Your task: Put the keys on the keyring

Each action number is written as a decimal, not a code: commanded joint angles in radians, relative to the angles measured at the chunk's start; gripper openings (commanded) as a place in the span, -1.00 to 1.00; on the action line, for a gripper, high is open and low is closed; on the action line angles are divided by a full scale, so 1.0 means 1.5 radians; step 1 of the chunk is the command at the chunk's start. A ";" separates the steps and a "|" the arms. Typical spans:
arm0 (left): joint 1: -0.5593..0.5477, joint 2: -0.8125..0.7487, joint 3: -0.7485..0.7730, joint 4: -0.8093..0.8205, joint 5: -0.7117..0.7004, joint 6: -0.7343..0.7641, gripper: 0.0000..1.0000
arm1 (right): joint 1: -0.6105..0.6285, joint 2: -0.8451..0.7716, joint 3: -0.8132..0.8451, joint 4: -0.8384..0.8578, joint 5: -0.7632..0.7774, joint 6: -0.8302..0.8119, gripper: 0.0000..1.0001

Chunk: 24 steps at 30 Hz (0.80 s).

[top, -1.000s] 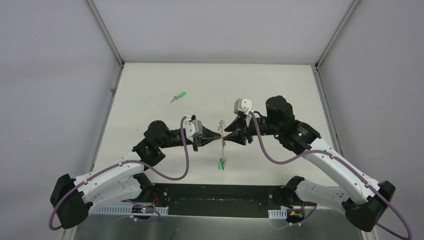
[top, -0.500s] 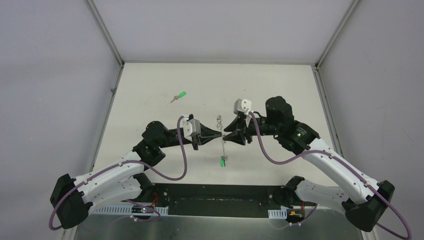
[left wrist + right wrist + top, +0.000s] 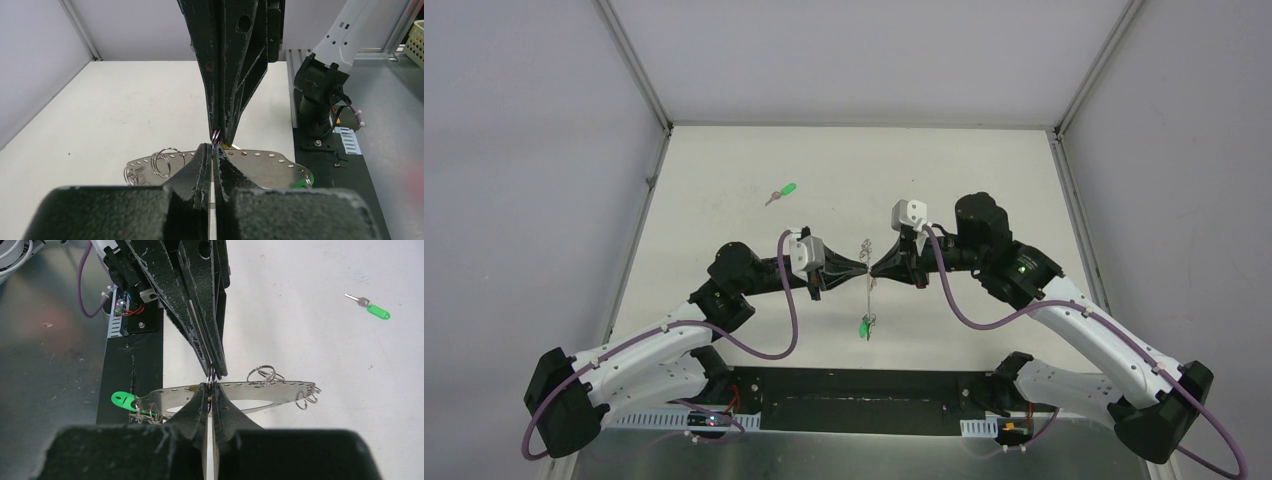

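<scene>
The keyring [image 3: 867,292] hangs in the air between both arms. It is a flat grey metal piece [image 3: 280,390] with a row of holes along its edge [image 3: 265,165]. Small wire rings [image 3: 264,373] dangle from it, and a green key head [image 3: 122,400] hangs at its near end [image 3: 865,326]. My left gripper [image 3: 214,146] and right gripper [image 3: 211,386] meet tip to tip, both shut on a small ring at the keyring's upper edge. A loose green key [image 3: 781,192] lies on the table far to the left [image 3: 372,308]. A yellow sliver [image 3: 231,146] shows behind the fingertips.
The white table [image 3: 984,180] is walled by grey panels on three sides. A black base plate [image 3: 854,385] with the arm mounts runs along the near edge. Purple cables [image 3: 794,320] loop from both wrists.
The right gripper's jaws have closed onto the small ring. The left gripper stayed shut and barely moved. The keyring and its green key head swung a little.
</scene>
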 commanded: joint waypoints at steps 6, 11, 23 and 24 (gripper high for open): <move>-0.007 -0.016 0.029 -0.028 0.013 0.036 -0.76 | 0.003 0.014 0.032 -0.031 -0.031 -0.013 -1.00; -0.008 -0.034 0.065 -0.148 -0.004 0.092 -0.10 | 0.003 0.035 0.069 -0.114 -0.023 -0.056 -1.00; -0.007 0.003 0.113 -0.268 0.032 0.128 -0.02 | 0.003 0.109 0.149 -0.270 -0.001 -0.056 -1.00; -0.007 0.009 0.118 -0.274 0.036 0.129 -0.03 | 0.003 0.117 0.156 -0.281 -0.001 -0.056 -1.00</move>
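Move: Both hands' fingertips are already shut at the same small ring on the keyring plate's edge, within a centimetre of each hand point. From the left hand, the plate's middle lies about 2 cm back, 1 cm right and 2 cm below; the yellow tag about 2 cm back, 1 cm right; the hanging green tag about 9 cm back, straight in line and 3 cm below. Left fingers open halfway off the small ring; right keeps its pinch, sinking about 4 cm, fingertips dipping. ##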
